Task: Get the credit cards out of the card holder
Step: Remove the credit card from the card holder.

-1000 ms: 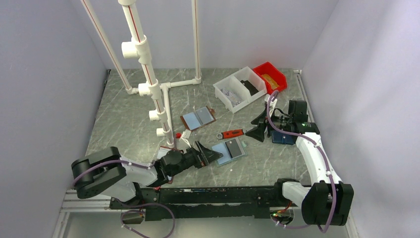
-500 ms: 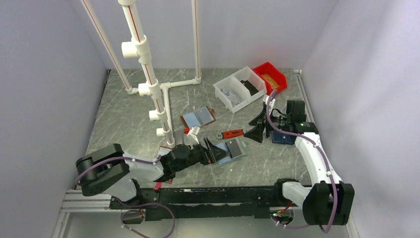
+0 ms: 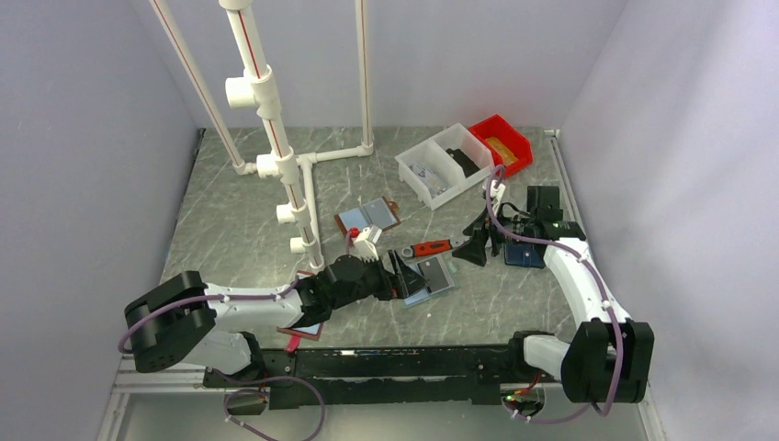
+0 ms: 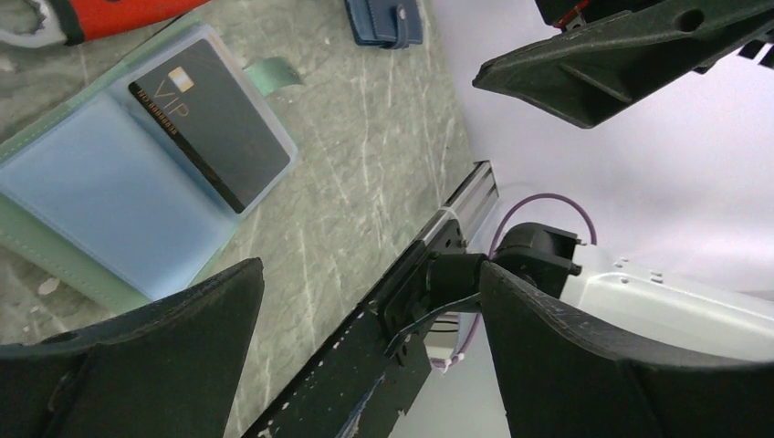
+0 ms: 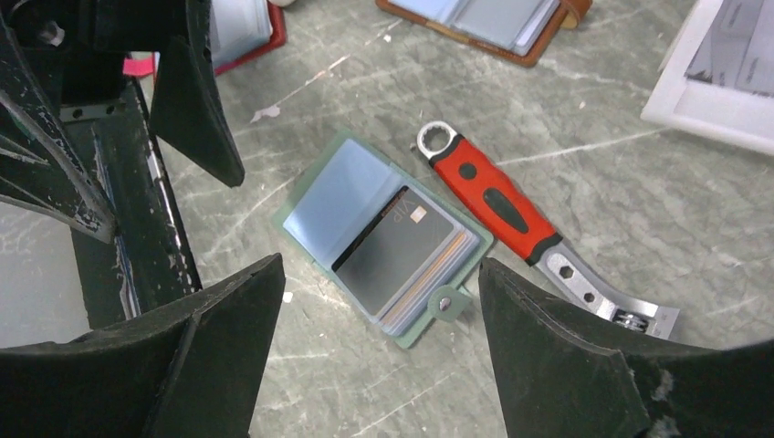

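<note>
The mint-green card holder (image 3: 432, 277) lies open on the table, its blue-grey panels up. A dark credit card (image 5: 399, 248) marked VIP sits in its right panel (image 4: 212, 125), and tan card edges (image 5: 449, 262) show in the stack beneath it. My left gripper (image 3: 400, 274) is open, well above the table over the holder's left part, with nothing between its fingers (image 4: 370, 274). My right gripper (image 3: 476, 246) hangs open above and to the right of the holder (image 5: 381, 269), also empty. In both wrist views the holder (image 4: 109, 196) lies apart from the fingers.
A red-handled wrench (image 3: 430, 247) lies just behind the holder. A brown-edged folder (image 3: 367, 217) is further back, a maroon-edged one (image 3: 303, 328) under my left arm. A blue wallet (image 3: 524, 255) sits at the right. White bins (image 3: 441, 170), a red bin (image 3: 502, 142) and a PVC pipe frame (image 3: 276, 156) stand behind.
My left gripper has slid right and forward over the holder's left part. My right gripper has widened a little.
</note>
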Action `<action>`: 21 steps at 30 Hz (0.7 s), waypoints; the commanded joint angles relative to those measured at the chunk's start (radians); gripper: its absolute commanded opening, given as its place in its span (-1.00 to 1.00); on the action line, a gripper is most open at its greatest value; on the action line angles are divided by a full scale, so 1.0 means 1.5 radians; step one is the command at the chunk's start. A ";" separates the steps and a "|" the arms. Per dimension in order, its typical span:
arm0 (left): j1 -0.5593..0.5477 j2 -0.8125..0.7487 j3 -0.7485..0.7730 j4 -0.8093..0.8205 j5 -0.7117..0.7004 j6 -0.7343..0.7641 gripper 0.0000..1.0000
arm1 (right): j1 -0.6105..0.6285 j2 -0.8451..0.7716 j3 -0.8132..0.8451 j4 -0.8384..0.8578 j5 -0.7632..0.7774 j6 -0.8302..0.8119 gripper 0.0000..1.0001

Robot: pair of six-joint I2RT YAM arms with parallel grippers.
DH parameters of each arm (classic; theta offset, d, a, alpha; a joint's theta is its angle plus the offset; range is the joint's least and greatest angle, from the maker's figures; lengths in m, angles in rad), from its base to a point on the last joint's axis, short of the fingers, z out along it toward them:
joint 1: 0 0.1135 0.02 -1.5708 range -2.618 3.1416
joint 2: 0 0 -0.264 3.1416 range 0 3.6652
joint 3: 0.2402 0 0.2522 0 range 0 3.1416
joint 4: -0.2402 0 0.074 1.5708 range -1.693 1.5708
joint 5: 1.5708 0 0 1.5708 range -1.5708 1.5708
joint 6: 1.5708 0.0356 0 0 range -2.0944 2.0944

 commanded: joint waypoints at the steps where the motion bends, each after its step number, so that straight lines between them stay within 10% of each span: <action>1: 0.002 0.000 0.024 -0.037 -0.014 0.012 0.84 | 0.002 0.017 0.027 -0.035 0.018 -0.067 0.58; 8: 0.002 0.020 0.085 -0.175 -0.055 0.013 0.70 | 0.009 0.033 0.018 -0.018 0.016 -0.040 0.15; 14: 0.002 0.071 0.108 -0.148 -0.056 0.030 0.25 | 0.071 0.082 0.031 -0.030 0.055 -0.050 -0.61; 21: 0.007 0.116 0.147 -0.178 -0.062 0.034 -0.19 | 0.112 0.131 0.049 -0.041 0.112 -0.048 -0.83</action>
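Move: The VIP credit card in the open green card holder lies about 5 cm ahead, 6 cm to the right and 12 cm below the left hand. From the right hand it is some 6 cm to the left, 3 cm back and 13 cm below. Of the card, the red-handled wrench is about 8 cm farther out and 3 cm right, the blue wallet 6 cm farther out and 22 cm right, and the brown card holder 15 cm farther out and 17 cm left. Both hands sink together on the card holder from either side, about 5 cm each, tipping their fingertips further down by some 10 degrees; the left also slides a couple of centimetres forward and a little right towards the card, its fingers narrowing to about half open. The right drops almost straight at first, then edges about 2 cm left towards the card and shuts its fingers nearly fully on nothing, both hands ending still above the holder and touching neither it nor the card. ##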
